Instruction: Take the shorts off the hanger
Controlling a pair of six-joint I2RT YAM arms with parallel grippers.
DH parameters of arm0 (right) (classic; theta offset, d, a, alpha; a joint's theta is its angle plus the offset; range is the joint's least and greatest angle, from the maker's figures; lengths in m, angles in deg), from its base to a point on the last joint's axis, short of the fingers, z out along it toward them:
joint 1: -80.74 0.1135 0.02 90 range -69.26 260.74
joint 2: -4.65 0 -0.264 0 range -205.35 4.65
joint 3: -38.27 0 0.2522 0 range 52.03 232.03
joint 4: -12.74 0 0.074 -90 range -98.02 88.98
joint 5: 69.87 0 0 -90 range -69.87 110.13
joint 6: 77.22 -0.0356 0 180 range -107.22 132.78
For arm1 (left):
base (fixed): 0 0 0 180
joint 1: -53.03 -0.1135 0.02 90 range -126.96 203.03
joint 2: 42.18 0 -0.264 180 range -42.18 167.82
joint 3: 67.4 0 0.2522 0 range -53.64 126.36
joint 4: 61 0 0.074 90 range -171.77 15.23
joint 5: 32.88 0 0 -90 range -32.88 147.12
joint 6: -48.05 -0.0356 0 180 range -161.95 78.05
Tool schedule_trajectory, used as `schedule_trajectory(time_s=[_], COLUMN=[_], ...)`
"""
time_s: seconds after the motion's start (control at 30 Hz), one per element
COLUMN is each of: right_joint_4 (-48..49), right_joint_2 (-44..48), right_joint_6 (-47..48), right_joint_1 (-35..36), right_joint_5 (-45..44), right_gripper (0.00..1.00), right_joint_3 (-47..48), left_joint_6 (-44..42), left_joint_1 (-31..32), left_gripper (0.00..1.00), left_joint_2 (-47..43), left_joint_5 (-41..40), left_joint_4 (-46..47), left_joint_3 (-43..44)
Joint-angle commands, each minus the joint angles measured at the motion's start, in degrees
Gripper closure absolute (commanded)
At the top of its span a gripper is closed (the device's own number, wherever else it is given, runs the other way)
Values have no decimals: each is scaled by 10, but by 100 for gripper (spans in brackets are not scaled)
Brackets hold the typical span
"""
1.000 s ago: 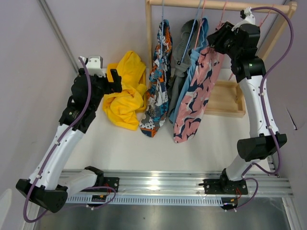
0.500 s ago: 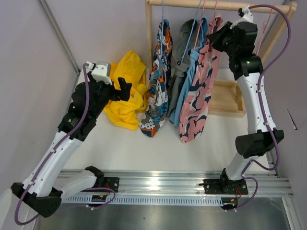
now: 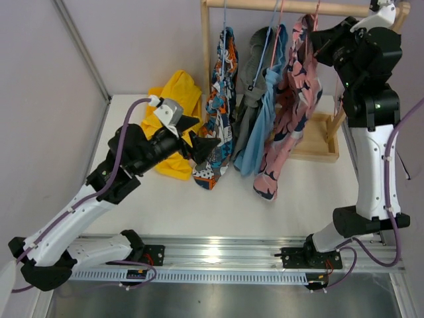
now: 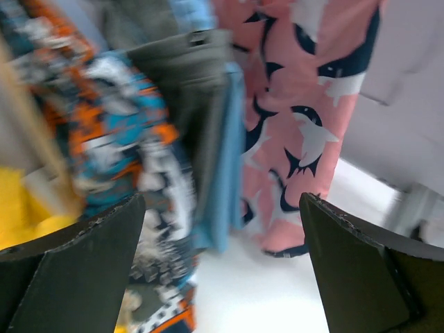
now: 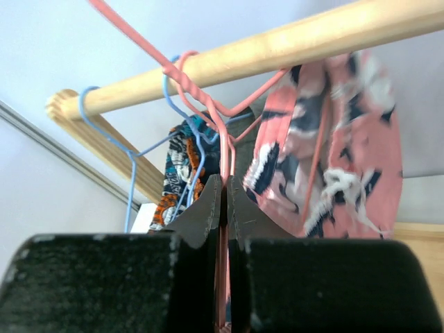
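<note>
Four pairs of shorts hang from wire hangers on a wooden rod (image 3: 265, 6): blue-orange-white print (image 3: 222, 99), grey (image 3: 255, 83), light blue (image 3: 262, 132) and pink with navy-white print (image 3: 291, 112). The yellow shorts (image 3: 173, 99) lie crumpled on the table at the left. My right gripper (image 3: 318, 36) is up by the rod, shut (image 5: 225, 182) on the pink hanger's wire (image 5: 223, 139); the pink shorts (image 5: 333, 159) hang just to its left. My left gripper (image 3: 200, 132) is open (image 4: 222, 201) and empty, low in front of the print shorts (image 4: 111, 139), facing the light blue (image 4: 222, 173) and pink (image 4: 305, 118) pairs.
The rack's upright post (image 3: 205, 59) stands between the yellow shorts and the hanging ones. Its wooden base (image 3: 318, 136) lies under the right end. A blue hanger (image 5: 132, 159) hooks over the rod. A metal rail (image 3: 212, 255) runs along the near edge.
My right gripper closed on the pink hanger's wire and moved right along the rod, carrying the pink shorts along. My left arm swung from over the yellow shorts rightward toward the hanging ones.
</note>
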Motion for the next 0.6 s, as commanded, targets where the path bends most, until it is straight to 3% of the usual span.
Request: schedule_trajectory(time_s=[0.0,0.13,0.37,0.57], right_joint_4=[41,44,74,89], right_joint_2=[58,122,226,277], right_joint_6=[1,-7,-36,-52], right_joint_1=[14,50,86,100], right_joint_5=[-14,-35,-52,-71], right_gripper=[100,100,100,100], right_joint_3=[24,-54,-190,-267], left_joint_6=[16,4,-16,-1], left_joint_1=[51,118,221,259], left_gripper=[1,1,1,1], left_joint_2=[33,94,223,267], left_joint_5=[70,58,23,19], left_joint_4=[98,155,170,189], left_joint_3=[-1,42,152,210])
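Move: The pink shorts hang some 19 cm to the left hand's right, about 6 cm ahead and roughly level with it. Nearer the hand, also about level, are the light-blue shorts 14 cm right and 6 cm ahead, the grey shorts 9 cm right and 10 cm ahead, and the patterned shorts 3 cm right and 7 cm ahead. From the right hand, already shut on the hanger, the pink shorts' middle is roughly 6 cm ahead, 2 cm left and 15 cm below. The right hand keeps its closed grip on the pink hanger wire and draws it, shorts and all, about 14 cm straight back from the rod, rising slightly at first and then easing down. Meanwhile the left hand sweeps some 20 cm to its right and about 9 cm back towards the pink shorts, swinging its wide-open fingers some 25 degrees clockwise so that they come up close beside the cloth, where contact can't be made out. ##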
